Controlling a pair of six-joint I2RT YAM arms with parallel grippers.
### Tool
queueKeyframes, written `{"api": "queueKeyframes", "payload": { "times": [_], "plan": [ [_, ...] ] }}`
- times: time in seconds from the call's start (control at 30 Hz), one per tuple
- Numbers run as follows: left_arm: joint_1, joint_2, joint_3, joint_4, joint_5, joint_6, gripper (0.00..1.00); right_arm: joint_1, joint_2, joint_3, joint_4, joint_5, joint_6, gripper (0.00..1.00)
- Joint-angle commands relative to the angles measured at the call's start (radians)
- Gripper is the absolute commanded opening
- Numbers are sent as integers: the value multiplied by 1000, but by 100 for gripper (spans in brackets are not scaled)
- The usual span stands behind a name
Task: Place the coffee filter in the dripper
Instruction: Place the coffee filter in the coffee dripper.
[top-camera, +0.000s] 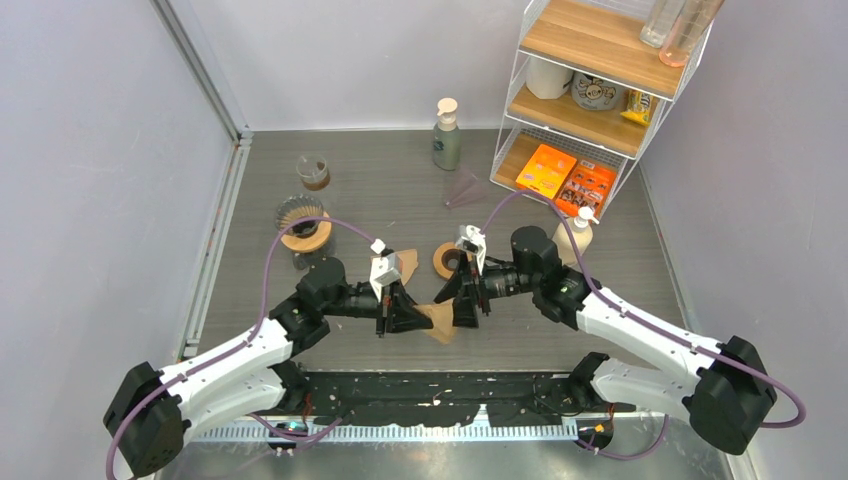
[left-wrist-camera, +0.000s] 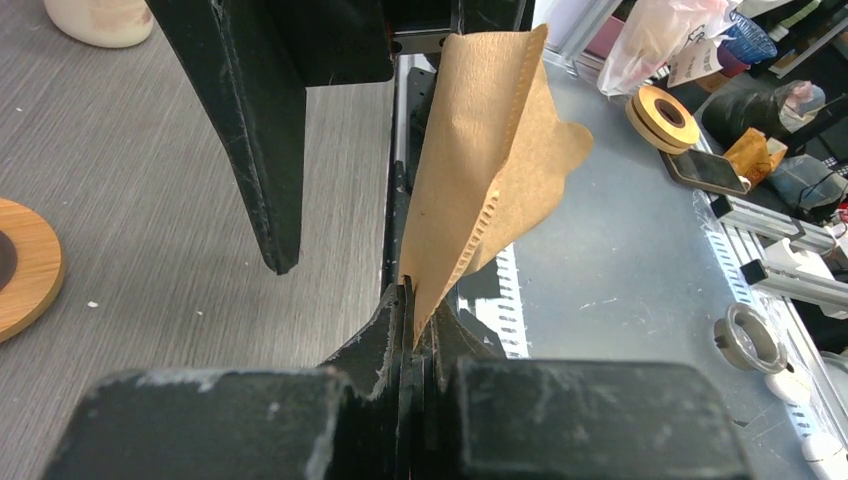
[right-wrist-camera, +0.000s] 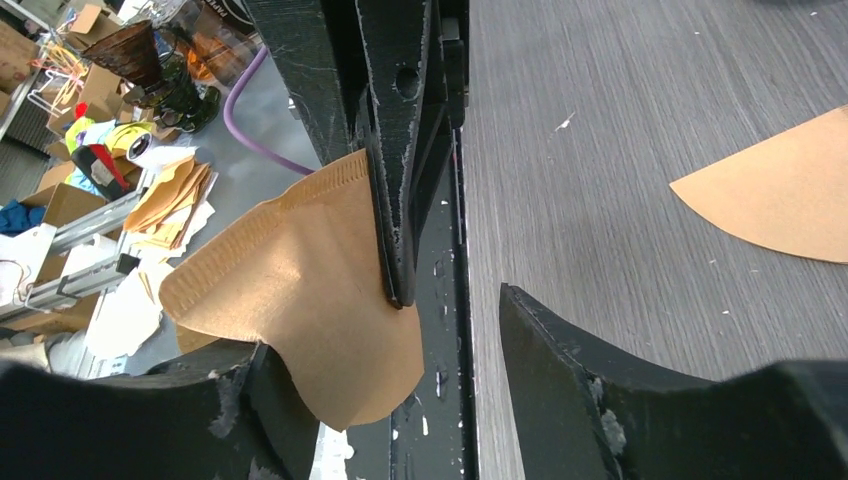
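Observation:
A brown paper coffee filter (left-wrist-camera: 480, 170) is pinched at one corner by my left gripper (left-wrist-camera: 412, 300), which is shut on it well above the table. My right gripper (right-wrist-camera: 400, 390) faces it with its jaws apart. The filter's loose edge (right-wrist-camera: 300, 290) hangs between them, against the left finger (right-wrist-camera: 230, 400) and away from the right one. The dripper (top-camera: 300, 213), a dark ribbed cone with a wooden collar on a glass carafe, stands at the back left, far from both grippers.
A second filter (top-camera: 407, 262) lies flat on the table, with a wooden ring (top-camera: 447, 260) beside it. A small glass (top-camera: 314, 172), a pump bottle (top-camera: 447, 135), a white wire shelf (top-camera: 585, 100) and a cream bottle (top-camera: 573, 232) stand farther back.

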Motion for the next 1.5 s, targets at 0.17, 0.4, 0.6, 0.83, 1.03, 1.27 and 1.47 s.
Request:
{"api": "queueKeyframes", "payload": {
  "times": [0.17,0.4,0.6,0.83,1.03,1.27,1.47],
  "plan": [
    [-3,-19,1,68,39,-3,0,16,-23,24,17,42,-38,56],
    [-6,-33,-3,66,50,-4,0,18,-61,35,-49,80,-75,51],
    [-10,-26,1,68,52,-3,0,17,-68,26,-15,30,-67,39],
    [-9,-28,4,64,52,-3,0,17,-62,20,8,-22,-59,21],
    [-10,-45,7,31,12,-2,0,16,-72,23,0,-2,-62,6],
    [-9,-78,19,-31,-61,-5,21,16,-95,30,-28,131,-64,5],
    [-9,-129,41,-187,-286,1,81,16,-117,46,-74,305,-30,5]
  ]
}}
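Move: The coffee filter, still pinched by the left fingers, has its middle about 3 cm to the right of that hand, roughly level with it and 1 cm back. From the right hand, which reaches in with open fingers, the filter is about 3 cm left and 2 cm back, at about the same height. From the right hand, the wooden ring lies on the table some 15 cm ahead, 1 cm right and 15 cm below; the spare filter lies about 12 cm ahead, 12 cm left, also 15 cm below. The coffee filter is passed from hand to hand: the right fingers, already around its free end, close and pinch it while the left hand keeps hold, both nearly still and drifting up under 1 cm. Only then do the left fingers open wide. Meanwhile the right hand eases forward about 2 cm, carrying the filter and turning slightly clockwise; the left follows forward about 1.5 cm. ##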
